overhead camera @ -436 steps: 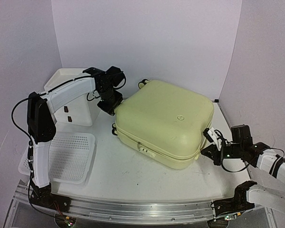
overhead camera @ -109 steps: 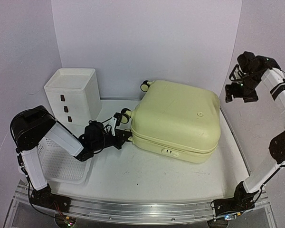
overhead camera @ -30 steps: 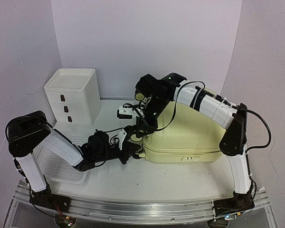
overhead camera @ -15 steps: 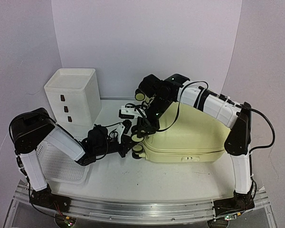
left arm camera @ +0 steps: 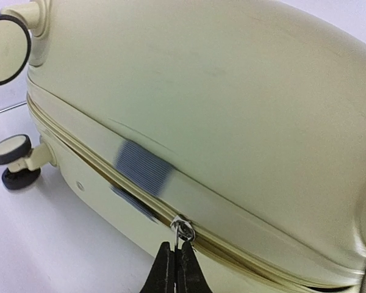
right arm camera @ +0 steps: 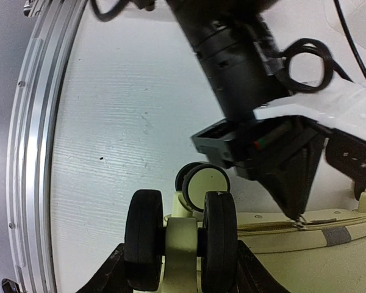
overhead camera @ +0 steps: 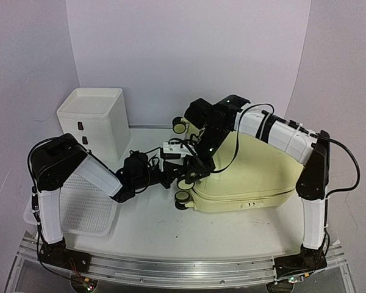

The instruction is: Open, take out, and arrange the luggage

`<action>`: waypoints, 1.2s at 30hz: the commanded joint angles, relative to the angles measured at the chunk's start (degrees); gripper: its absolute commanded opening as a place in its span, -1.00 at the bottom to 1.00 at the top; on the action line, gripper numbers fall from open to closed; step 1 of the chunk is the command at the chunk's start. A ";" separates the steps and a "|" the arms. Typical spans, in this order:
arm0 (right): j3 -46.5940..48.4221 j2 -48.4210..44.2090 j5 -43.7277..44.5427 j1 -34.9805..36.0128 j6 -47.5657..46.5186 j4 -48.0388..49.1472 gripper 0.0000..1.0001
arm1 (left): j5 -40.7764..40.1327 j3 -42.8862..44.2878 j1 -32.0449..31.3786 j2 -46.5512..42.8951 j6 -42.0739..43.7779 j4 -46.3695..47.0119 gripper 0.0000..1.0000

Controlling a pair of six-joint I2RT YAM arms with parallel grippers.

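Note:
The pale yellow luggage (overhead camera: 250,174) lies on the table with its wheel end tilted up towards the left. My right gripper (overhead camera: 191,170) reaches down over it. Its black fingers (right arm camera: 113,268) are closed against both outer sides of a black-and-yellow double wheel (right arm camera: 182,235). My left gripper (overhead camera: 169,177) comes in low from the left and is shut on the silver zipper pull (left arm camera: 183,231) on the luggage's side seam. A second wheel (overhead camera: 182,198) hangs just below, and a third wheel (overhead camera: 179,126) shows at the back.
A white drawer box (overhead camera: 94,122) stands at the back left. A white perforated basket (overhead camera: 88,204) lies at the front left under my left arm. A metal rail (overhead camera: 171,268) runs along the near table edge.
My left gripper has moved up and to the right along the seam with the zipper pull. The right gripper and the wheel end of the luggage have shifted slightly right.

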 commanded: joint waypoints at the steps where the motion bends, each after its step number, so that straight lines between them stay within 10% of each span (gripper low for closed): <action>1: -7.98 -7.42 -9.52 -1.46 3.18 -19.36 -0.95 | -10.66 5.28 4.58 2.10 -2.70 -0.74 -1.00; 16: -25.32 -22.94 -10.29 -1.45 -1.23 -23.14 -0.98 | -1.24 14.16 8.76 6.34 -8.67 -5.79 -1.00; 36: -42.38 -37.33 0.86 -1.95 -10.61 -25.95 -1.00 | 40.84 40.85 19.39 23.12 -14.41 -17.04 -1.00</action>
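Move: The left hand already pinches the zipper pull; the suitcase's far upper wheel, where the zipper turns the corner, lies roughly 16 cm straight ahead of it and 5 cm higher. The right hand already grips the near upper wheel, with the near lower wheel about 12 cm below, level fore-and-aft and 1 cm left. The zipper pull is about 6 cm ahead of the right hand, 3 cm left and 6 cm lower. Right hand drags its gripped wheel right and back, some 18 cm; left draws the zipper pull 9 cm forward. ##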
